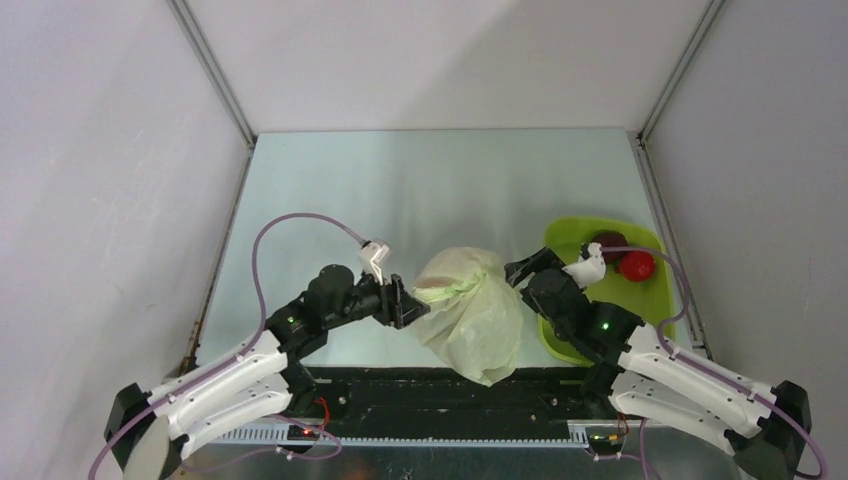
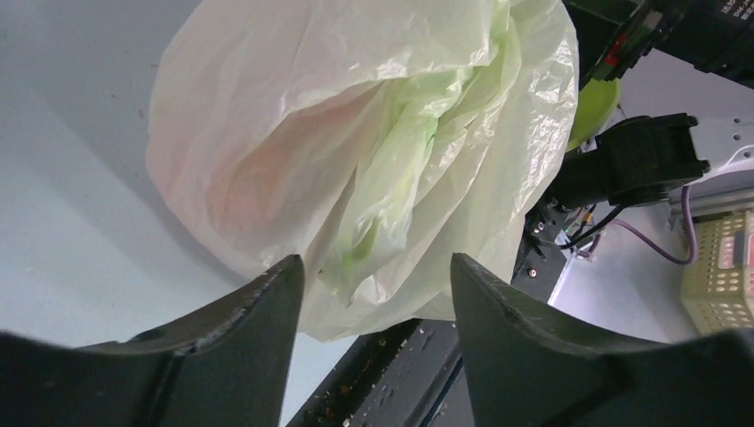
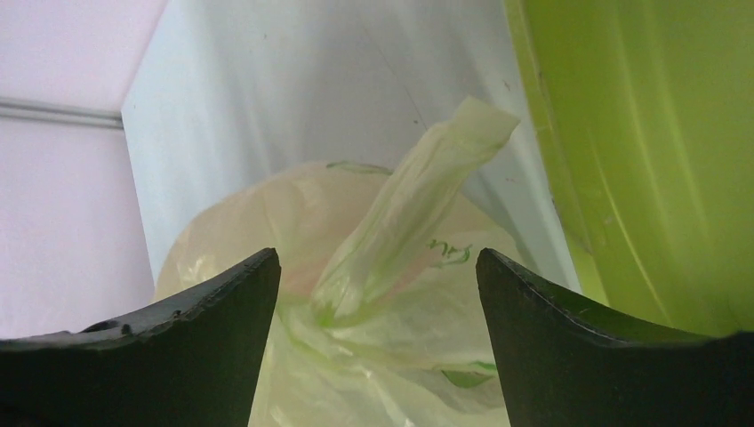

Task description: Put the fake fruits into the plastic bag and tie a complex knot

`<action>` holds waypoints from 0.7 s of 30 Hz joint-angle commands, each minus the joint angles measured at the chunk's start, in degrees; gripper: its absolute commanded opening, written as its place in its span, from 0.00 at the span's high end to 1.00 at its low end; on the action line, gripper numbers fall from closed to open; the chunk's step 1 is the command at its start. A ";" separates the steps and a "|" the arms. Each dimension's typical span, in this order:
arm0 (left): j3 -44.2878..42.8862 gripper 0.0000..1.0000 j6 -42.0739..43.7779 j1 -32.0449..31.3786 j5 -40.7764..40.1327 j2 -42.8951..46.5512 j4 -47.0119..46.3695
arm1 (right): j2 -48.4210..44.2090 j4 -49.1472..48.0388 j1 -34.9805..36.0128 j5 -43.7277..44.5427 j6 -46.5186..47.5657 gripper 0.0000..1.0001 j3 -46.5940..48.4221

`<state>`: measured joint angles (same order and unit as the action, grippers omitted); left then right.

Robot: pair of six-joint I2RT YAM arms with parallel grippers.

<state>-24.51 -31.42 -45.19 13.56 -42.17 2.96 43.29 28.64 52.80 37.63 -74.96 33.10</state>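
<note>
The plastic bag lies bunched in the middle of the table near the front edge, pale cream film with green prints. A pinkish-red shape shows through its film in the left wrist view. My left gripper is open at the bag's left side, jaws apart with film just beyond them. My right gripper is open at the bag's right side. In the right wrist view a twisted strip of film stands up from the bag. A red fruit and a dark maroon fruit sit in the lime-green tray.
The lime-green tray stands at the right, its wall close to my right gripper. A black rail runs along the table's front edge below the bag. Grey enclosure walls stand on both sides and at the back.
</note>
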 commanded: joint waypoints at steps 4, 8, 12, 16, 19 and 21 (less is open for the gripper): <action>-5.26 0.45 3.03 -2.10 -2.46 -4.79 -2.63 | 2.04 -7.72 -4.40 0.97 2.33 0.19 -0.87; -5.62 0.66 3.30 -2.44 -3.08 -5.76 -2.61 | 2.99 -12.18 -6.50 -2.50 4.23 0.26 -2.32; -5.63 0.84 3.50 -2.74 -2.96 -5.83 -2.63 | 3.69 -16.70 -7.25 -4.24 6.32 0.41 -3.29; -6.05 0.96 3.96 -2.79 -1.69 -5.20 -2.61 | 4.71 -22.30 -7.64 -5.24 10.11 0.65 -3.46; -7.29 1.00 4.21 -2.75 -2.33 -3.42 -2.57 | 5.19 -26.66 -7.93 -5.63 15.31 0.89 -3.48; -8.59 1.00 3.87 -2.75 -4.93 -1.39 -1.46 | 5.26 -29.77 -8.22 -5.36 18.86 1.00 -2.68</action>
<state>-28.12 -28.49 -47.66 11.11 -47.35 2.09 48.29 8.75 45.12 31.88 -64.29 29.61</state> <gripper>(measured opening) 0.011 0.068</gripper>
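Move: The bag's two twisted ends stick out of its knot, and the left one reaches almost between my open left fingers, its middle some 3 cm to the right and 2 cm ahead. The right one stands about 4 cm ahead of my right hand and 1 cm to its left. From that hand the knot is roughly 8 cm left and 2 cm back, the bag's full body 9 cm left and 9 cm back, lower down, and the green bin about 19 cm right and 5 cm back. I close both grippers on the loose ends. My left hand eases just over 1 cm right and a little forward around the near end, then stays and shuts its fingers on it; my right hand reaches about 4 cm forward, bends left towards the end, rising a little at the last, and pinches the end with its tip sticking out past the fingers. ##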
